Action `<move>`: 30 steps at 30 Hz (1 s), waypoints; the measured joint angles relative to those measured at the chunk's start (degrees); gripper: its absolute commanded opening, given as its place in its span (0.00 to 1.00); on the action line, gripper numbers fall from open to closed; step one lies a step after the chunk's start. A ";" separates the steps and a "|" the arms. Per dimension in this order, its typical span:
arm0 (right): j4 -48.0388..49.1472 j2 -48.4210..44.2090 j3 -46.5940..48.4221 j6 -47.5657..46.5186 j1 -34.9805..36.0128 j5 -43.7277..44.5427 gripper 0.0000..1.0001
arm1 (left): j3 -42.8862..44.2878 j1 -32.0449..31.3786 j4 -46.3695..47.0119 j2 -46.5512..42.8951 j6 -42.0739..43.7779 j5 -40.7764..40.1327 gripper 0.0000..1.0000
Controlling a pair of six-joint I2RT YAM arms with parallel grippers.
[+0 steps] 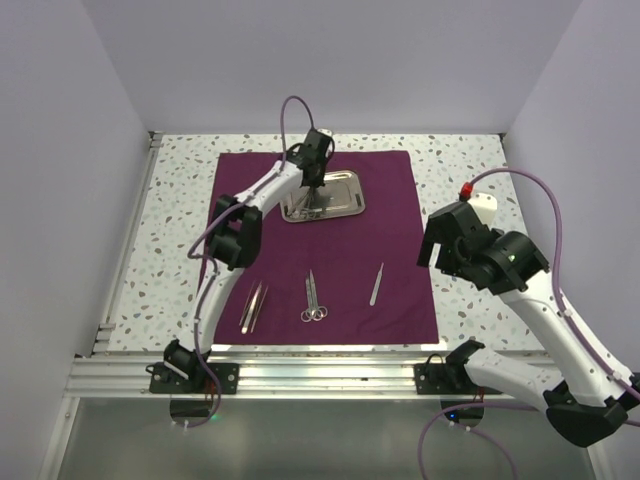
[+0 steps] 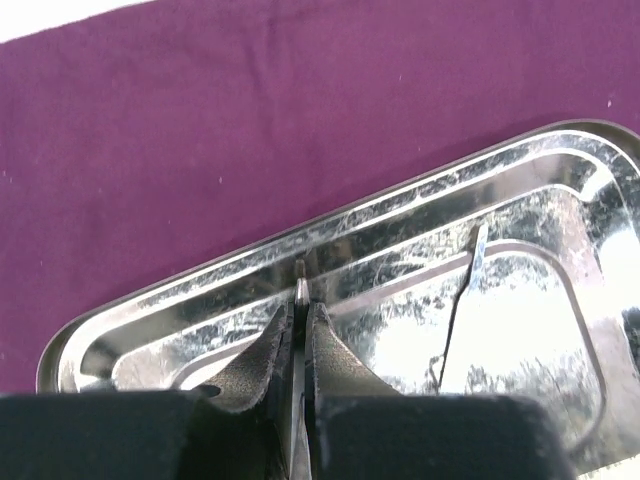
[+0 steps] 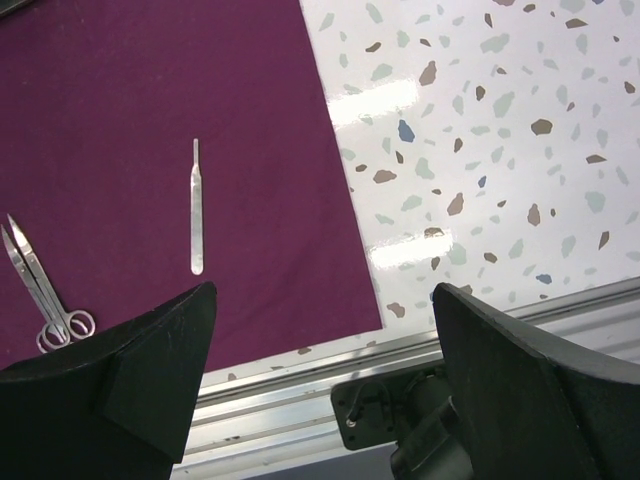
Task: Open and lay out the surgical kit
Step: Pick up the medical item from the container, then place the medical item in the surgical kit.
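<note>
The surgical kit's dark purple cloth [image 1: 330, 250] lies spread flat on the table. At its far middle sits the shiny steel tray [image 1: 345, 195] [image 2: 400, 215]. My left gripper [image 1: 314, 186] [image 2: 300, 300] reaches down into the tray and is shut on a slim steel instrument [image 2: 300, 290], whose thin tip pokes out between the fingers. Another slim piece [image 2: 478, 255] lies in the tray to the right. On the cloth's near part lie tweezers [image 1: 252, 306], ring-handled scissors [image 1: 314, 300] [image 3: 45, 295] and a flat steel handle [image 1: 377, 283] [image 3: 196, 210]. My right gripper [image 1: 440, 250] [image 3: 322, 290] hangs open beyond the cloth's right edge, holding nothing.
The speckled white tabletop [image 1: 460, 180] [image 3: 480, 150] shows around the cloth. An aluminium rail [image 1: 320, 375] [image 3: 300, 400] runs along the near edge with both arm bases on it. Pale walls close in the left, back and right.
</note>
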 measured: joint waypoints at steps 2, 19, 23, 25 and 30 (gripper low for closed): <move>0.15 -0.33 -0.11 -0.02 0.00 -0.44 0.93 | -0.04 0.35 -1.46 -0.63 -0.48 1.01 0.00; 2.40 -3.58 -1.97 -1.53 0.00 -1.03 0.93 | -16.68 -0.52 -4.87 -23.43 -12.83 2.23 0.00; 2.80 -4.42 -2.78 -1.99 0.00 -1.49 0.93 | -29.07 -5.99 -5.90 -31.08 -19.56 -2.84 0.00; 2.82 -4.57 -3.30 -2.27 0.00 -2.10 0.93 | -34.47 -10.58 -5.97 -33.81 -23.30 -4.55 0.00; 2.84 -4.48 -4.42 -3.45 0.00 -2.71 0.93 | -43.50 -19.17 -6.34 -36.59 -30.49 -6.36 0.00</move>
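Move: The left hand is already shut on the medical item, a ring-handled instrument in the tray, whose middle is about 2 cm back and 2 cm right. The free cloth it goes for lies roughly 31 cm back and 5 cm right, 2 cm lower. The paired scissors are 33 cm back and 1 cm right, the scalpel 31 cm back and 17 cm right. From the idle right hand, that free spot is about 5 cm ahead, 24 cm left and 23 cm below. Keeping its pinch on the ring-handled item, the left hand lifts it out of the tray, almost straight up at first by some 11 cm. It then sweeps back about 20 cm and slightly right, towards the free cloth beside the paired scissors, sinking some 6 cm as it goes, while the fingers tip steeper and swing a little counter-clockwise. ##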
